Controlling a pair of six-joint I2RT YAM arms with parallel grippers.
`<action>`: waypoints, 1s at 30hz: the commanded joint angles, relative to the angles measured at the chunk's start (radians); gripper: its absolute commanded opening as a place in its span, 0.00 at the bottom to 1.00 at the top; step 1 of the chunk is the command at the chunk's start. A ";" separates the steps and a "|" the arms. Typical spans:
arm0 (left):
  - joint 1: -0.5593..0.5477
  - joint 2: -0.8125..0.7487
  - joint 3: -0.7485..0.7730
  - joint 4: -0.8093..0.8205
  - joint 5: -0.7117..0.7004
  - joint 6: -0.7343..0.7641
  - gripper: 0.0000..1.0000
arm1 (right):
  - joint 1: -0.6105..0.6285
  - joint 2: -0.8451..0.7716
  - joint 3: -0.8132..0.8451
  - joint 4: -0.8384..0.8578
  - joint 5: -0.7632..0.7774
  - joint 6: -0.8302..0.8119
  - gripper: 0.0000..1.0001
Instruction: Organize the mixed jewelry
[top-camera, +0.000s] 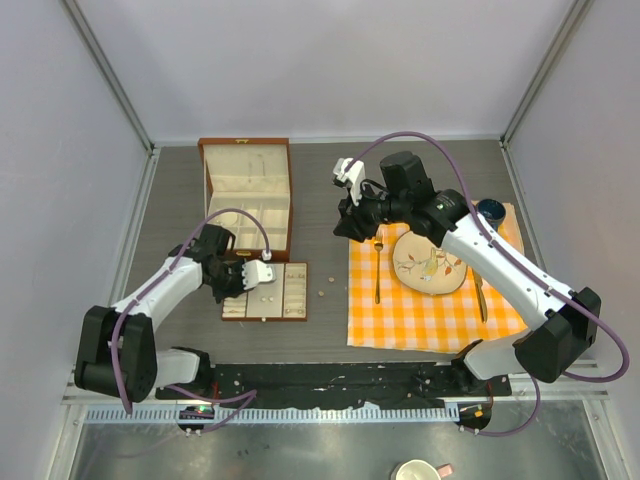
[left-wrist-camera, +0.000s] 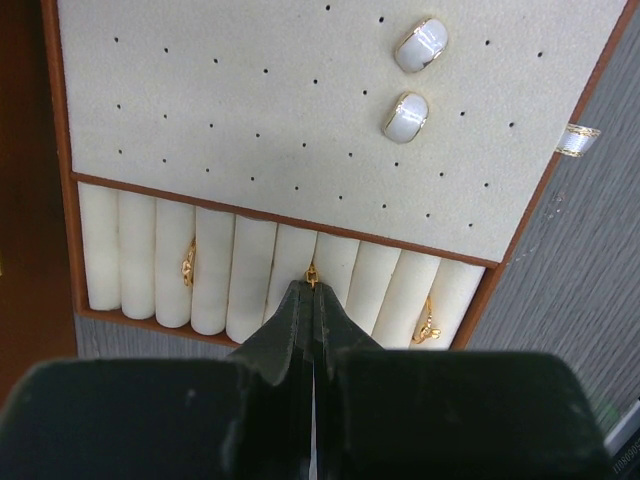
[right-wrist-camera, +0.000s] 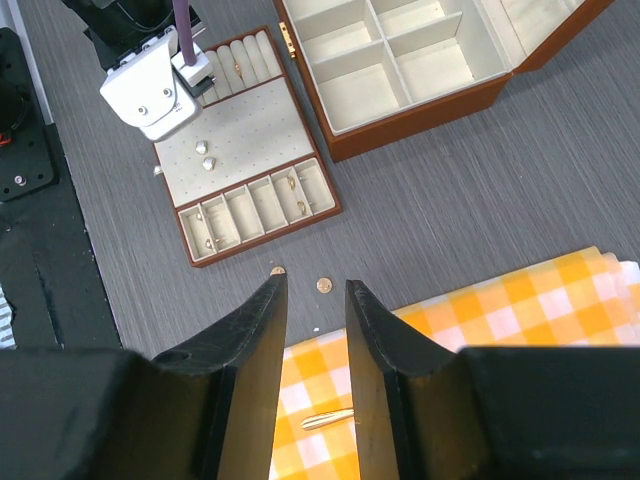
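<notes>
The brown tray (top-camera: 297, 292) holds the mixed jewelry. In the left wrist view two pearl-like studs (left-wrist-camera: 421, 45) sit on its dotted pad, and gold rings (left-wrist-camera: 188, 263) rest among the cream rolls. My left gripper (left-wrist-camera: 311, 287) is shut, with a small gold ring (left-wrist-camera: 311, 273) peeking out at its tips in a slot between two rolls. My right gripper (right-wrist-camera: 313, 283) hangs open and empty above the cloth's edge. Two loose gold studs (right-wrist-camera: 323, 285) lie on the table just beyond its fingertips.
The open wooden box (top-camera: 245, 195) stands behind the tray. A yellow checked cloth (top-camera: 400, 310) on the right carries a plate (top-camera: 430, 262), a gold fork (top-camera: 377, 270), a knife (top-camera: 481, 295) and a blue cup (top-camera: 490, 212).
</notes>
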 joint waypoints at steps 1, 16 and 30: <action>0.004 0.015 -0.018 0.022 -0.018 0.017 0.00 | -0.004 -0.021 0.006 0.042 -0.024 0.010 0.36; 0.005 -0.061 0.015 -0.025 -0.011 0.003 0.24 | -0.006 -0.027 0.006 0.043 -0.024 0.009 0.36; 0.004 -0.144 0.117 -0.079 0.067 -0.081 0.34 | -0.007 -0.041 -0.006 0.043 -0.006 0.009 0.37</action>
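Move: The gold ring lies right between the left hand's nearly shut fingertips, set between two white ring rolls. Two more gold rings sit in the same roll strip, one about 4 cm ahead and one about 4 cm back. The pair of white earrings is some 7 cm to the right and 1 cm back, and the open box's middle about 15 cm ahead and 3 cm right. From the right hand the ring lies roughly 6 cm back, 27 cm left and 23 cm below. The gold ring between the rolls is let go: the left fingers, at first still closed on it, part to about a third of their range. While they open, the left hand lifts off almost straight up, slowly and then faster, by about 4 cm, edging about 1 cm forward near the end with a slight upward tilt of some 5 degrees. ##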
